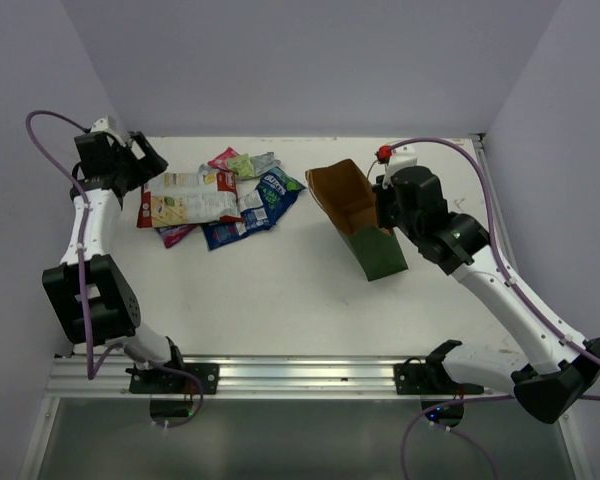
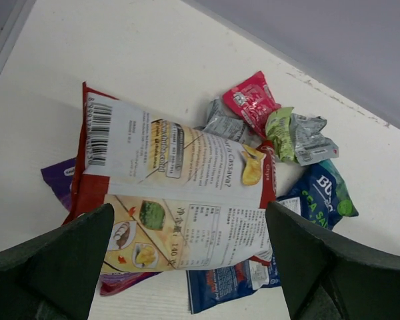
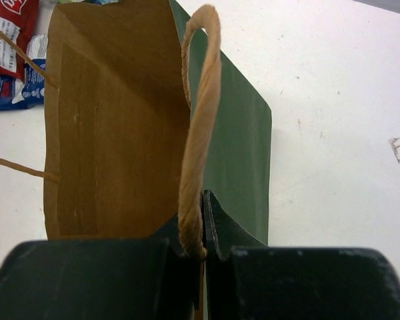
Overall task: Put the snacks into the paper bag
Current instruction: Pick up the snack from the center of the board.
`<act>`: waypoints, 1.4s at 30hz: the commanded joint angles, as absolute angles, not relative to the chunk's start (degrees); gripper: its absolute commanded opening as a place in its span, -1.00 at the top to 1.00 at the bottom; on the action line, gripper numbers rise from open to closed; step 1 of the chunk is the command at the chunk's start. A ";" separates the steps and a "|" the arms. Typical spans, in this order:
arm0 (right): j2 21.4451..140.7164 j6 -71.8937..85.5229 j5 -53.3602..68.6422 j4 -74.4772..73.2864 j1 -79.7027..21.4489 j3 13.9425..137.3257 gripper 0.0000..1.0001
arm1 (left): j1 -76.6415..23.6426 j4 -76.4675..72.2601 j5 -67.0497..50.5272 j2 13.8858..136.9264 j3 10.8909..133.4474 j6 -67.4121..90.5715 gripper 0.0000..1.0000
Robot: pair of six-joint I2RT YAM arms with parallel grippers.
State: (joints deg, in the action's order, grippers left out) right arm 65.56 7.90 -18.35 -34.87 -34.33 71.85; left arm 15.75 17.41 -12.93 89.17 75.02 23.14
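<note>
The snacks lie heaped at the table's back left. On top is the large white-red-yellow chip bag. Around it lie blue packets, a pink one, a green one, a silver one and a purple one. My left gripper hovers open over the chip bag's left end, one finger to each side. The dark green paper bag leans with its brown mouth toward the heap. My right gripper is shut on its rim beside a tan handle.
White walls close in the table at the back and on both sides. An aluminium rail with both arm bases runs along the near edge. A bare strip of table lies between the heap, the bag and the rail.
</note>
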 commanded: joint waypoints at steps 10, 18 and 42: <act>65.65 7.65 -17.58 -34.80 -34.28 72.77 1.00 | 28.30 28.65 -25.92 104.13 84.81 9.50 -1.00; 67.50 7.56 -17.23 -34.98 -34.28 74.09 1.00 | 28.83 29.27 -33.39 111.79 88.59 9.93 -1.00; 70.05 7.03 -17.84 -36.12 -34.28 75.32 1.00 | 28.74 23.73 -47.02 117.34 87.10 13.36 -0.10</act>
State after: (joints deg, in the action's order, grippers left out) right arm 69.73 7.49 -18.35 -35.11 -34.33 73.30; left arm 28.75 26.61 -43.46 117.99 87.64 12.62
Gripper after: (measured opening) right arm 0.019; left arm 0.579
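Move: The chips bag's middle lies about 5 cm right of the open left hand, roughly 3 cm ahead and 15 cm below. A purple snack pokes out from under the bag's near left part, some 4 cm back from the hand. The pink snack is about 14 cm ahead and 14 cm right, the blue snack roughly 21 cm right. From the right hand, the chips bag is some 39 cm left, 17 cm ahead and 22 cm lower. Left hand drops about 13 cm, swinging left then partly back, half closing around the chips bag's left end. ##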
